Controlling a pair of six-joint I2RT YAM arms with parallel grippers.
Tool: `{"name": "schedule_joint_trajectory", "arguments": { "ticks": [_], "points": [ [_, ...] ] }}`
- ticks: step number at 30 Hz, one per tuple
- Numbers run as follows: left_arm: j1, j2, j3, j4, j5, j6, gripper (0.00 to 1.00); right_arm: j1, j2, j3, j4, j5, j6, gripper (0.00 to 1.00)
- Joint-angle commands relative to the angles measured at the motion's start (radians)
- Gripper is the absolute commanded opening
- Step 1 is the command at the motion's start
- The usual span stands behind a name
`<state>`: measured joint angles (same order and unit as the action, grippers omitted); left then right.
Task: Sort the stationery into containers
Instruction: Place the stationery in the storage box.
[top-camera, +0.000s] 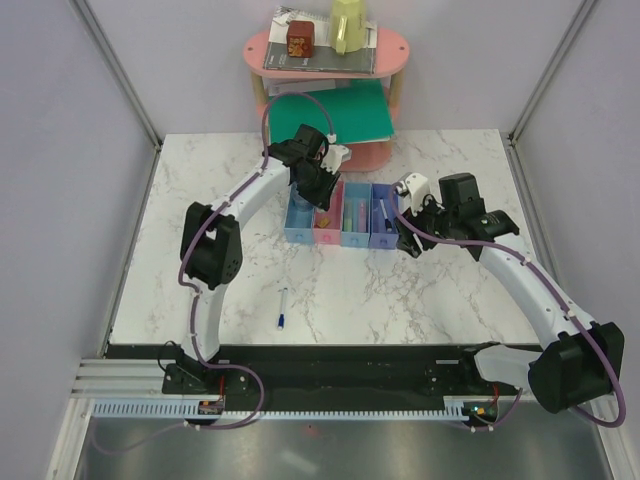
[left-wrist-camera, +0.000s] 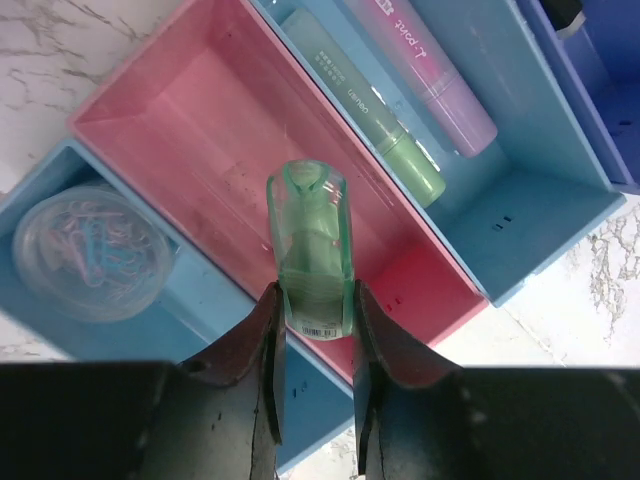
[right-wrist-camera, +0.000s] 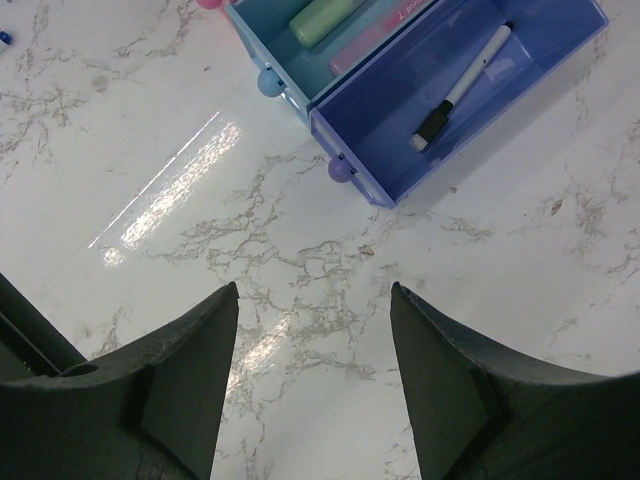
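Observation:
Four joined trays stand mid-table: light blue (top-camera: 297, 228), pink (top-camera: 327, 236), blue (top-camera: 355, 236), violet-blue (top-camera: 383, 236). My left gripper (left-wrist-camera: 315, 292) is shut on a small translucent green case (left-wrist-camera: 310, 240) with a barcode label, held above the pink tray (left-wrist-camera: 190, 110). A clear round box (left-wrist-camera: 90, 250) lies in the light blue tray. A pale green marker (left-wrist-camera: 365, 105) and a pink-purple marker (left-wrist-camera: 430, 70) lie in the blue tray. A thin black-capped pen (right-wrist-camera: 462, 82) lies in the violet-blue tray (right-wrist-camera: 520, 70). My right gripper (right-wrist-camera: 313, 290) is open and empty over bare marble near that tray. A thin white pen with a blue tip (top-camera: 283, 308) lies on the table in front.
A pink oval two-tier shelf (top-camera: 262, 48) stands at the back with grey books (top-camera: 325, 58), a brown box (top-camera: 300, 40) and a yellow-green cup (top-camera: 350, 25); a green folder (top-camera: 345, 112) lies on its lower tier. Grey walls bound the marble table (top-camera: 200, 200).

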<state>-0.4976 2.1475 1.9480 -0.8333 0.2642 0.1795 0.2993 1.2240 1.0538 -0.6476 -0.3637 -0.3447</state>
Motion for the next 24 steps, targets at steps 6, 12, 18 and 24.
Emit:
{"name": "schedule_joint_trajectory", "arguments": {
  "ticks": [6, 12, 18, 24],
  "points": [
    [-0.007, 0.032, 0.043, 0.019, 0.023, -0.038, 0.29, 0.003, -0.014, -0.018, 0.028, 0.009, -0.002, 0.7],
    [-0.007, 0.003, 0.046, 0.034, 0.033, -0.054, 0.59, 0.003, -0.023, -0.012, 0.025, 0.019, -0.008, 0.7],
    [-0.007, -0.043, 0.048, 0.023, 0.044, -0.054, 0.66, 0.004, -0.038, -0.012, 0.022, 0.02, -0.008, 0.71],
    [-0.007, -0.25, -0.099, -0.05, 0.095, -0.011, 0.68, 0.004, -0.066, -0.018, 0.011, 0.028, -0.02, 0.71]
  ]
}}
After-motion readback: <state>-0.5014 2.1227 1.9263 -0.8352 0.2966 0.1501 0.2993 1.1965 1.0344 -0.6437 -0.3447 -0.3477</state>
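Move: The pink compartment that the held green tube is meant for lies right under the left hand, its middle about 1 cm to the right and 4 cm below. In it the yellow eraser sits some 2 cm back and 5 cm down, straight in line. The round clip box is about 3 cm ahead and 4 cm to the left, the green marker level and 5 cm to the right. From the right hand the pink compartment is roughly 15 cm left, 7 cm ahead and 11 cm down. The green tube, still pinched in the left fingers over the pink compartment, is lowered another 1.5 cm or so towards its floor. There the left hand stops almost dead, opens its fingers to about twice their gap and lets go of the tube, then starts up again by about 2 cm, easing back slightly. ##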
